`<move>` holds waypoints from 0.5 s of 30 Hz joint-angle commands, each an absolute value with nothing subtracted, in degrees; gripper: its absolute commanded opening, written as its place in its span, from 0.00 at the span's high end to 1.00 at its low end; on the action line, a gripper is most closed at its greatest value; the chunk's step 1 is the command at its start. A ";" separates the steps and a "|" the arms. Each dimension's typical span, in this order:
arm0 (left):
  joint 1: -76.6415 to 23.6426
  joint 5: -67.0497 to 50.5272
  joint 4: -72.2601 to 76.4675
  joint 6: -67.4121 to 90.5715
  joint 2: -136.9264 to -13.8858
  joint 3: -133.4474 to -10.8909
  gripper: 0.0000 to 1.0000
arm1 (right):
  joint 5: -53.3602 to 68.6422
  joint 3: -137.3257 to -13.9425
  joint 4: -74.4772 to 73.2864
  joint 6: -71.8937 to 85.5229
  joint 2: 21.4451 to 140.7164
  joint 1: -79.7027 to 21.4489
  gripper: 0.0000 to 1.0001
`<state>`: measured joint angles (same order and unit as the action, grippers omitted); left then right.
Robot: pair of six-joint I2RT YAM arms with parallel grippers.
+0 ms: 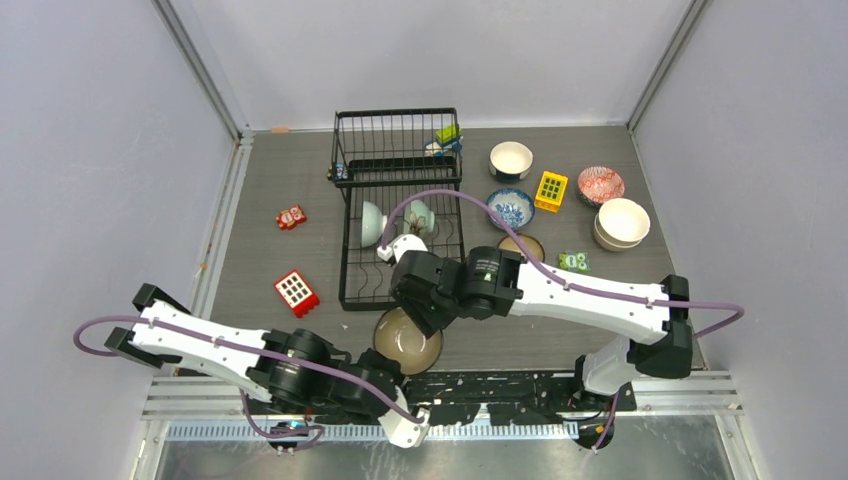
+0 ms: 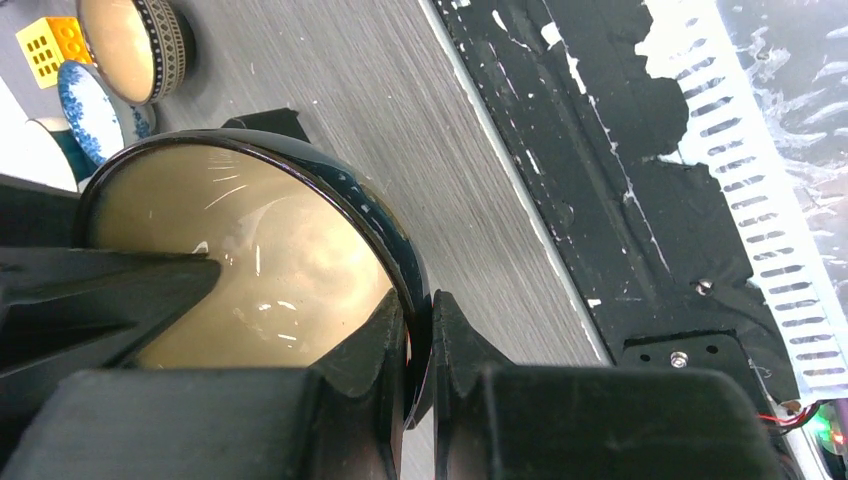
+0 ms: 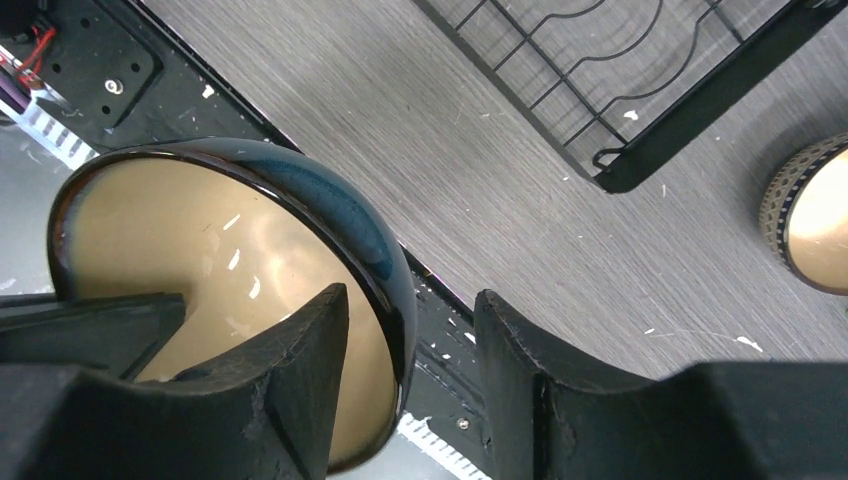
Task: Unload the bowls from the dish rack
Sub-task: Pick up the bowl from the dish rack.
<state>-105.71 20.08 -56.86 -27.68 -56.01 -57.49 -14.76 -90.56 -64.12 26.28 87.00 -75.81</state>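
A dark glazed bowl [image 1: 408,340] with a tan inside hangs over the table's near edge, between both arms. My left gripper [image 2: 420,320] is shut on the rim of this bowl [image 2: 250,250]. My right gripper [image 3: 412,293] is open astride the rim of the same bowl [image 3: 200,230], one finger inside and the other outside with a gap. The black wire dish rack [image 1: 345,270] stands behind, with two pale green bowls [image 1: 372,222] [image 1: 420,215] on edge among its tines.
Right of the rack sit a white bowl [image 1: 511,158], a blue-and-white one [image 1: 511,208], a red-patterned one [image 1: 600,184], stacked cream ones [image 1: 622,222] and a brown-banded one [image 1: 522,245]. Toy blocks lie about: yellow [image 1: 550,190], red [image 1: 297,292], green [image 1: 573,261].
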 commanded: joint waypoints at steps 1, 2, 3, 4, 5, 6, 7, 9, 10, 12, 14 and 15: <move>-106.00 21.97 -51.88 -27.52 -53.79 -58.48 1.00 | -14.15 -88.84 -60.95 28.00 87.69 -77.01 0.47; -106.00 22.05 -52.01 -27.39 -53.77 -58.48 1.00 | -14.19 -88.63 -60.81 28.05 87.90 -77.11 0.49; -105.90 22.05 -52.03 -27.22 -53.59 -58.34 1.00 | -14.30 -88.48 -60.63 28.12 88.18 -77.16 0.51; -105.98 22.04 -51.95 -26.96 -53.46 -58.13 1.00 | -14.39 -88.43 -60.51 28.19 88.37 -77.23 0.54; -105.95 22.13 -51.82 -26.78 -53.22 -57.93 1.00 | -14.41 -88.42 -60.39 28.26 88.59 -77.21 0.56; -105.97 22.19 -51.74 -26.47 -53.04 -57.68 1.00 | -14.46 -88.54 -60.39 28.34 88.77 -77.33 0.59; -105.99 22.41 -51.62 -26.16 -52.82 -57.42 1.00 | -14.56 -88.63 -60.45 28.43 88.89 -77.40 0.62; -105.99 22.61 -51.53 -25.50 -52.46 -57.16 1.00 | -14.95 -88.65 -60.47 28.73 88.67 -77.59 0.69; -105.99 22.84 -51.42 -25.12 -52.33 -57.09 1.00 | -15.14 -88.50 -60.44 29.00 88.49 -77.59 0.74; -106.00 23.24 -51.33 -24.53 -52.20 -57.00 1.00 | -15.28 -88.06 -60.22 29.40 88.16 -77.65 0.84; -105.95 23.52 -51.33 -24.31 -52.13 -57.04 1.00 | -15.51 -87.45 -59.74 30.04 87.67 -77.69 0.93; -105.93 24.00 -51.14 -24.26 -52.19 -56.92 1.00 | -15.55 -87.30 -59.61 30.36 87.46 -77.69 0.97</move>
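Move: The brown bowl hangs level in the left hand, pinched by its near left rim. Its middle is some 5 cm ahead, 5 cm right and 2 cm below that hand; from the right hand it lies about 5 cm back, 5 cm left and 5 cm below. Down on the table, the dish rack's middle is roughly 27 cm ahead and 8 cm left of the right hand, and the patterned bowl some 23 cm ahead and 22 cm right. The right hand, its half-open fingers already over the bowl's far right rim, sinks about 2.5 cm so that one finger is inside the bowl and the other outside, easing barely to the left, then closes and pinches the rim wall between its pads as the descent comes to a stop. The left hand stays in place with its grip on the opposite rim kept shut, holding the bowl up and turning only a few degrees while the right hand takes hold. ##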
